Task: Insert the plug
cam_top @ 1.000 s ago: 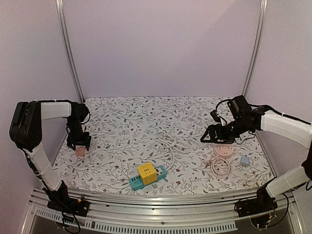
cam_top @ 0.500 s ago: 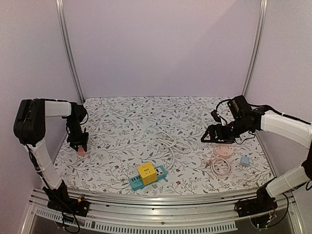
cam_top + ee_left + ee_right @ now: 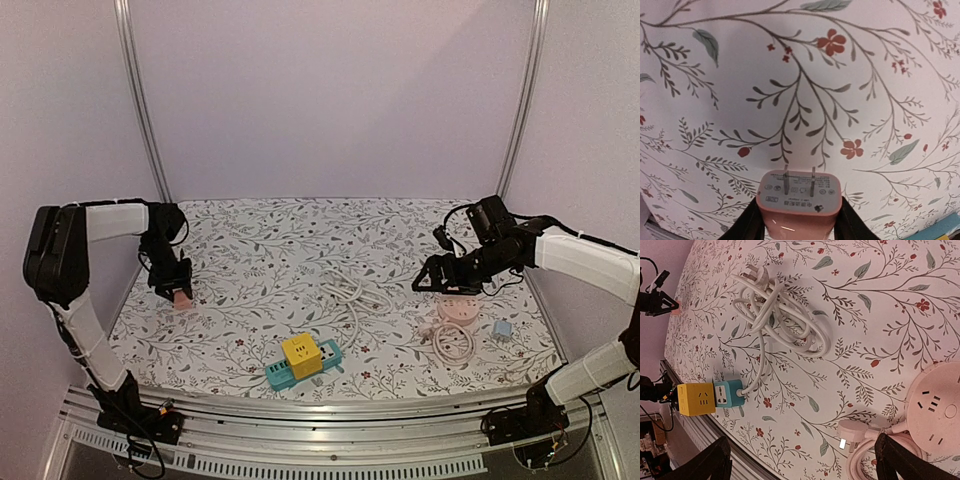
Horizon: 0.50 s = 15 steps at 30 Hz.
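Note:
A pink plug [image 3: 799, 200] with two metal prongs on a white face is held between my left gripper's [image 3: 799, 222] black fingers [image 3: 747, 226], prongs toward the wrist camera. From the top view, the left gripper [image 3: 178, 290] holds that pink plug [image 3: 182, 298] near the mat's left edge. A teal power strip [image 3: 318, 362] carrying a yellow cube socket [image 3: 300, 354] lies at the front centre. My right gripper [image 3: 428, 283] hovers open just left of a round pink socket [image 3: 458, 309]; its fingers [image 3: 710, 465] stand wide apart with nothing between them.
A coiled white cable [image 3: 350, 290] runs from the teal strip across the middle of the mat. A pink coiled cord [image 3: 452, 342] with its own plug [image 3: 855, 432] lies by the round socket [image 3: 935, 410]. A small blue adapter [image 3: 501, 328] sits at the right.
My left gripper has shut on the pink plug and carried it a little rightward and toward the back, away from the left edge. The right arm has not moved.

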{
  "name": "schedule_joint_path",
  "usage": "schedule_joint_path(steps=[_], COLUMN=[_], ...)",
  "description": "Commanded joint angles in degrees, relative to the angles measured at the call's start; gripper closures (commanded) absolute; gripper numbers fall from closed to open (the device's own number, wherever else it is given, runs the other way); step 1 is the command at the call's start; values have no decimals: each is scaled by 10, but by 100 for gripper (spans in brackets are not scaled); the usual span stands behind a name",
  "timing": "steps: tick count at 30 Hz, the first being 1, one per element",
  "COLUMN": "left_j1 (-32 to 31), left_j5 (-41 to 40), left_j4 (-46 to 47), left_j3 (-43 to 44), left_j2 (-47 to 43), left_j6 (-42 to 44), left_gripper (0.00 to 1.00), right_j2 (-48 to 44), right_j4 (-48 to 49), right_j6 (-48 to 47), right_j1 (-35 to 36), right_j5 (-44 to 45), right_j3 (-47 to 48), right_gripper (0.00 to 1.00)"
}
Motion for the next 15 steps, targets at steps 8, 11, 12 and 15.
schedule_joint_path(steps=[8, 11, 12, 15], left_j1=[-143, -187, -204, -249], left_j5=[136, 147, 140, 126], left_j4=[123, 193, 215, 288], left_j3=[52, 58, 60, 62], left_j2=[-74, -82, -83, -82], left_j6=[-194, -284, -311, -388], left_gripper=[79, 92, 97, 100], right_j2=[-16, -23, -25, -34], right_j4=[19, 31, 35, 49], right_j6=[25, 33, 36, 49], right_j1=[-2, -3, -2, -2], right_j5=[-3, 0, 2, 7], right_j3=[16, 24, 26, 34], right_gripper=[1, 1, 1, 1])
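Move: The pink plug is already pinched in the left fingers, low over the table. From that hand the yellow adapter is about 30 cm to the right, 18 cm back and 2 cm higher, with the teal strip directly under it, 2 cm below hand height. The white cord bundle lies 42 cm right and 3 cm ahead, 3 cm lower. From the right hand, the adapter lies some 25 cm left, 14 cm back and 8 cm down. The pink plug travels with the left hand in a quick sweep, some 18 cm to the right, rising about 9 cm and drifting 5 cm forward, towards the middle and the open right gripper. The left wrist tips about 30 degrees on the way, so the fingers swing from straight down to pointing right and forward, grip unchanged. The right hand starts to rise slightly, still wide open. ##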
